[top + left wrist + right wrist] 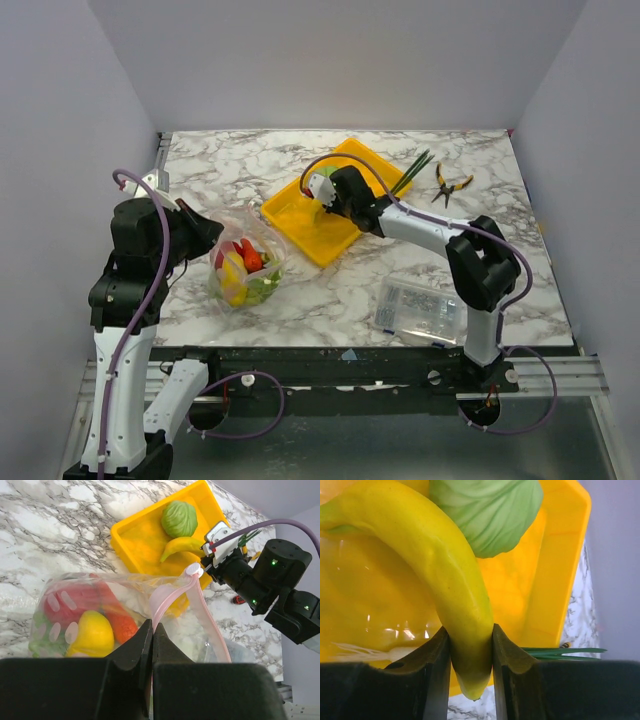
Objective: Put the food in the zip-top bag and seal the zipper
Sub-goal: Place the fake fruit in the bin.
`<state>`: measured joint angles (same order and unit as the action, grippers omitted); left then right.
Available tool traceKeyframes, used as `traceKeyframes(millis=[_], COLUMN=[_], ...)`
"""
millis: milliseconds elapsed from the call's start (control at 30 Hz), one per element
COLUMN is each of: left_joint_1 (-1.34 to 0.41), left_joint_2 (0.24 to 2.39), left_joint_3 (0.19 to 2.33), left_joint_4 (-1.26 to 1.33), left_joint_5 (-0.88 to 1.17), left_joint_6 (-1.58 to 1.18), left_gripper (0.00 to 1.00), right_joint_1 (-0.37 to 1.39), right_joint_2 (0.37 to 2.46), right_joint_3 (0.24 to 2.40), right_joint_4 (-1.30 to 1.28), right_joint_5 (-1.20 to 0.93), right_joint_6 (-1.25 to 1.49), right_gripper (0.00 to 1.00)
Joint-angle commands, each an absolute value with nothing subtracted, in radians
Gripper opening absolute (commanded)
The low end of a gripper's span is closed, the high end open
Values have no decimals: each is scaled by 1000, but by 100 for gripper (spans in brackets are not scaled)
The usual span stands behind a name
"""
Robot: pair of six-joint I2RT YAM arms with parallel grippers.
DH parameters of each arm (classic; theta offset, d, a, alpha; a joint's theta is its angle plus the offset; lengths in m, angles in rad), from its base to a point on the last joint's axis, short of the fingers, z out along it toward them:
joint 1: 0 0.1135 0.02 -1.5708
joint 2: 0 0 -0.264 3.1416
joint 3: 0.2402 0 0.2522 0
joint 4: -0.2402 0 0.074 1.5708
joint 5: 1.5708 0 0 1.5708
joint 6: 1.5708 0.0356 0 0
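Observation:
The clear zip-top bag [245, 272] lies at the left with a red tomato [65, 602], a yellow piece [92, 635], a red pepper [122, 625] and green bits inside. My left gripper [152, 625] is shut on the pink zipper [167, 596] at the bag's mouth, which gapes toward the tray. Over the yellow tray [300, 225], my right gripper [469, 637] is opening around one end of a yellow banana [440, 565]. A green leafy piece [487, 510] rests in the tray beside the banana. I cannot tell whether the banana is lifted off the tray floor.
Green stalks [415, 172] stick out over the tray's right corner. Yellow-handled pliers [450, 185] sit at the back right. A rigid clear box of small parts [420, 305] stands near the front edge by the right arm's base.

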<state>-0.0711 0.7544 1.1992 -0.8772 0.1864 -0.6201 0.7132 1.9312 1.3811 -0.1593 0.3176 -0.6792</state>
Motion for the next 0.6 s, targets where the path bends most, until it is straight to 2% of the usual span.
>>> traceKeyframes(millis=[0,33,133,233,300,400,467,567], left_joint_1=[-63,-65,-64,-64,-64,-63,-63,-63], left_joint_2=[733,731,730,731,726,724,726,724], left_joint_3=[1202,1201,1202,1203,1200,1192,1188,1186], left_joint_4=[-864,-861,-860,-861,-856,-849,-844,-842], left_joint_5=[205,207,211,214,213,219,225,226], left_joint_6=[-605,-605,-603,-601,-603,-606,-607,-606], left_gripper=[0,0,0,0,0,0,0,0], right_joint_1=[703,702,702,702,701,702,702,702], right_joint_2=[1950,1932,1858,1798,1788,1814,1838,1863], right_joint_3=[1359,1323,1210,1200,1260,1427,1534,1636], right_joint_4=[-101,-80,94,160,145,-50,-243,-463], right_joint_5=[296,283,313,394,506,658,664,536], right_joint_6=[-839,-844,-825,-725,-589,-266,-21,410], right_gripper=[43,54,76,91,93,96,96,96])
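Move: Still pinching the banana by one end, the right hand is over the yellow bin, whose middle lies about 6 cm to its left, 1 cm ahead and 4 cm below. The cabbage sits some 6 cm ahead and 7 cm to the left, about 1 cm lower; the green onion's middle is roughly 4 cm ahead, 7 cm right and 4 cm down. From the left hand the bin is about 20 cm ahead, 21 cm right and 25 cm below. Opening almost fully, the right hand lets go of the banana's end inside the bin, easing about 1 cm down and 2 cm right as the fingers part. Then the hand climbs quickly to about 10 cm above its start and 2 cm forward, away from the banana, its left side rising as it twists some 25 degrees clockwise. The left hand stays closed on the bag's rim. ##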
